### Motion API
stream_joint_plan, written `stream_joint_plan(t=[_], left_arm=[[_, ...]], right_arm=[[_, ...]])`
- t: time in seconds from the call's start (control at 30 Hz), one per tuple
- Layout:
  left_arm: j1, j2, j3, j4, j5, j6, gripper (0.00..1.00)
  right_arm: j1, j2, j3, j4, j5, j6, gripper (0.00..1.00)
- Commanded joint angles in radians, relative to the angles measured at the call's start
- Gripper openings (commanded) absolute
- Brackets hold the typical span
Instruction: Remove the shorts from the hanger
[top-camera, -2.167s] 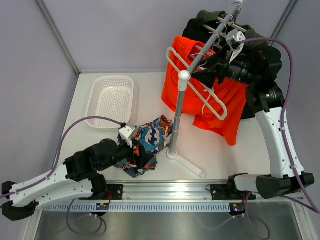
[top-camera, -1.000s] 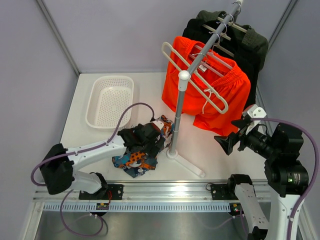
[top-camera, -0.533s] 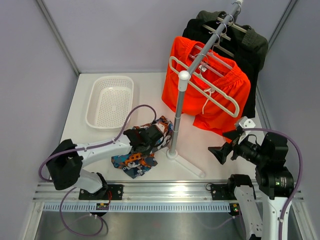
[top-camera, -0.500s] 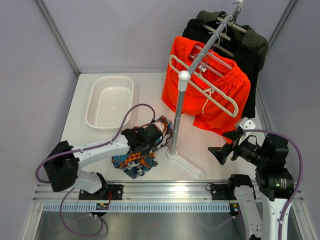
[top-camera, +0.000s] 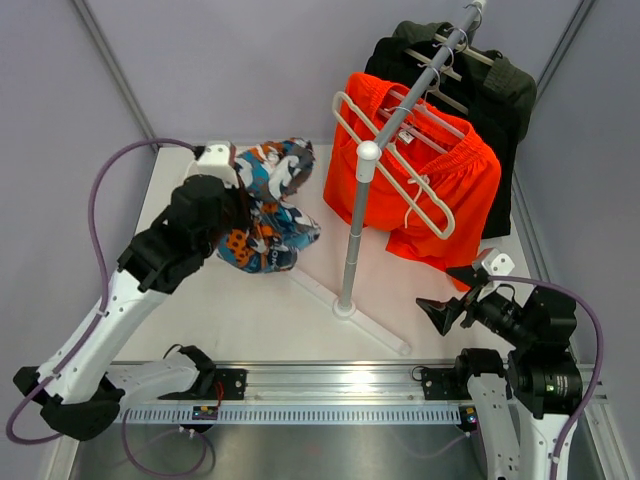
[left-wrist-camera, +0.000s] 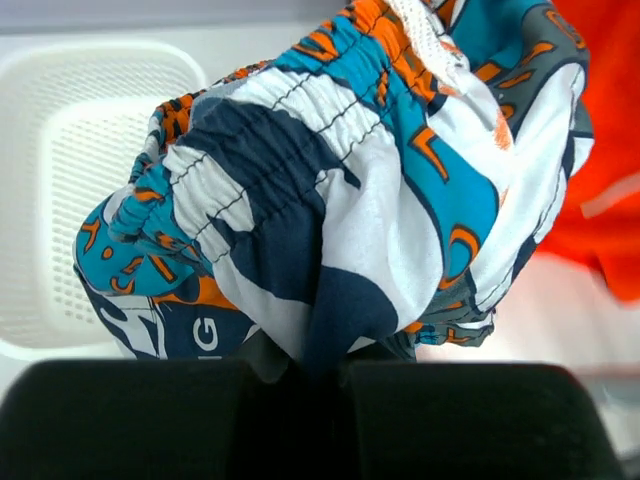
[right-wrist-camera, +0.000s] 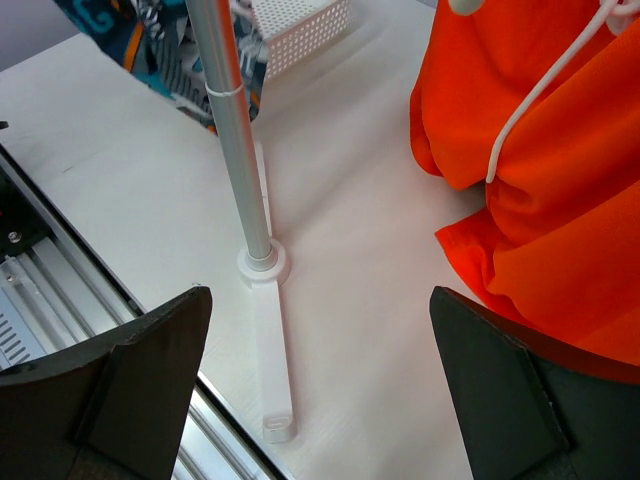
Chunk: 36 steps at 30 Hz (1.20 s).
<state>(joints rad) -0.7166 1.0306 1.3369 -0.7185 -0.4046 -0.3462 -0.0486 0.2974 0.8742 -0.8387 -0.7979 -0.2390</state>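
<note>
The patterned blue, orange and white shorts hang bunched in the air at the back left, and my left gripper is shut on a fold of them. The plain orange shorts hang on a white hanger on the rack's rail; the right wrist view shows them at its upper right. My right gripper hovers well above the table at the front right, below the orange shorts. It is open and holds nothing.
The rack's grey pole rises from a white foot mid-table. A white basket sits below and behind the lifted shorts. Dark garments hang at the rail's far end. A metal rail runs along the near edge.
My left gripper closed on the patterned shorts lying on the table and lifted them up and back-left, over the basket. The right arm has moved down and toward the front.
</note>
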Motion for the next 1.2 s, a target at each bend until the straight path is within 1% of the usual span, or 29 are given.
stream_joint_plan(t=[0.0, 0.1, 0.17, 0.2, 0.27, 0.33, 0.43, 0.47, 0.57, 0.67, 0.7, 0.73, 0.8, 0.83, 0.87, 0.93, 0.97, 1.03, 1.07, 1.1, 1.13, 1.17], left_arm=[[0.151, 0.04, 0.126, 0.089, -0.022, 0.021, 0.0], [0.248, 0.088, 0.204, 0.168, -0.048, 0.03, 0.0], [0.276, 0.118, 0.231, 0.217, -0.074, 0.047, 0.0], [0.292, 0.129, 0.243, 0.269, -0.1, 0.058, 0.0], [0.305, 0.152, 0.28, 0.339, -0.118, 0.099, 0.0], [0.309, 0.195, 0.317, 0.376, -0.148, 0.14, 0.0], [0.319, 0.25, 0.327, 0.444, -0.204, 0.22, 0.0], [0.325, 0.261, 0.314, 0.464, -0.211, 0.258, 0.0], [0.348, 0.304, 0.262, 0.508, -0.223, 0.295, 0.0], [0.365, 0.312, 0.184, 0.539, -0.227, 0.3, 0.0], [0.37, 0.307, 0.113, 0.554, -0.232, 0.3, 0.0], [0.373, 0.303, 0.078, 0.57, -0.229, 0.3, 0.0], [0.385, 0.295, -0.003, 0.584, -0.202, 0.297, 0.0], [0.39, 0.299, -0.018, 0.574, -0.179, 0.296, 0.01], [0.396, 0.313, -0.027, 0.533, -0.127, 0.285, 0.02], [0.411, 0.327, -0.038, 0.484, -0.082, 0.262, 0.03], [0.428, 0.333, -0.05, 0.46, -0.015, 0.239, 0.04], [0.443, 0.333, -0.097, 0.449, 0.033, 0.222, 0.08], [0.451, 0.332, -0.113, 0.436, 0.059, 0.201, 0.12], [0.472, 0.333, -0.128, 0.43, 0.12, 0.191, 0.2], [0.485, 0.339, -0.146, 0.418, 0.15, 0.181, 0.26], [0.499, 0.345, -0.151, 0.391, 0.209, 0.152, 0.33]], right_arm=[[-0.005, -0.023, -0.007, 0.047, 0.028, 0.026, 1.0], [-0.005, -0.037, -0.009, 0.05, 0.026, 0.027, 0.99], [-0.005, -0.049, -0.012, 0.053, 0.028, 0.03, 1.0], [-0.005, -0.052, -0.014, 0.053, 0.028, 0.03, 1.0], [-0.005, -0.063, -0.015, 0.053, 0.028, 0.03, 1.0], [-0.005, -0.07, -0.015, 0.053, 0.028, 0.03, 0.99], [-0.005, -0.072, -0.015, 0.053, 0.026, 0.03, 0.99], [-0.005, -0.072, -0.015, 0.053, 0.025, 0.03, 0.99], [-0.005, -0.08, -0.017, 0.052, 0.025, 0.03, 1.0], [-0.005, -0.089, -0.018, 0.05, 0.025, 0.03, 0.99], [-0.005, -0.09, -0.018, 0.05, 0.026, 0.03, 1.0], [-0.005, -0.092, -0.018, 0.05, 0.025, 0.03, 0.99], [-0.005, -0.093, -0.018, 0.053, 0.028, 0.032, 1.0], [-0.005, -0.09, -0.02, 0.053, 0.029, 0.033, 1.0], [-0.005, -0.089, -0.018, 0.053, 0.032, 0.033, 1.0], [-0.005, -0.084, -0.018, 0.055, 0.034, 0.035, 0.99], [-0.005, -0.086, -0.018, 0.055, 0.035, 0.035, 0.99], [-0.005, -0.087, -0.018, 0.055, 0.037, 0.038, 1.0], [-0.005, -0.087, -0.018, 0.055, 0.04, 0.037, 1.0], [-0.005, -0.087, -0.017, 0.052, 0.043, 0.038, 0.99], [-0.005, -0.086, -0.015, 0.05, 0.045, 0.038, 1.0], [-0.005, -0.081, -0.012, 0.049, 0.048, 0.04, 1.0]])
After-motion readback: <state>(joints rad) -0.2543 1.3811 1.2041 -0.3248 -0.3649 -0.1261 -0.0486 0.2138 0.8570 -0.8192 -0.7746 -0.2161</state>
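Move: Out ahead and to the left of the left hand, which already holds the patterned shorts clear of the table, the white basket's middle lies about 16 cm farther out, 13 cm left and some 28 cm below. The rack's post stands roughly 10 cm back and 15 cm to the right; the orange shorts hang about 3 cm ahead, 27 cm right and a little lower. From the idle right hand the basket is about 29 cm ahead, 45 cm left and 23 cm down. Swinging the bunched patterned shorts forward and left over to the basket, the left hand rises some 11 cm on the way, turning counter-clockwise and tipping its fingers up, then sinks about 20 cm at the basket as the fingertips tip back down. At the very end its fingers start to open, the cloth still between them. ##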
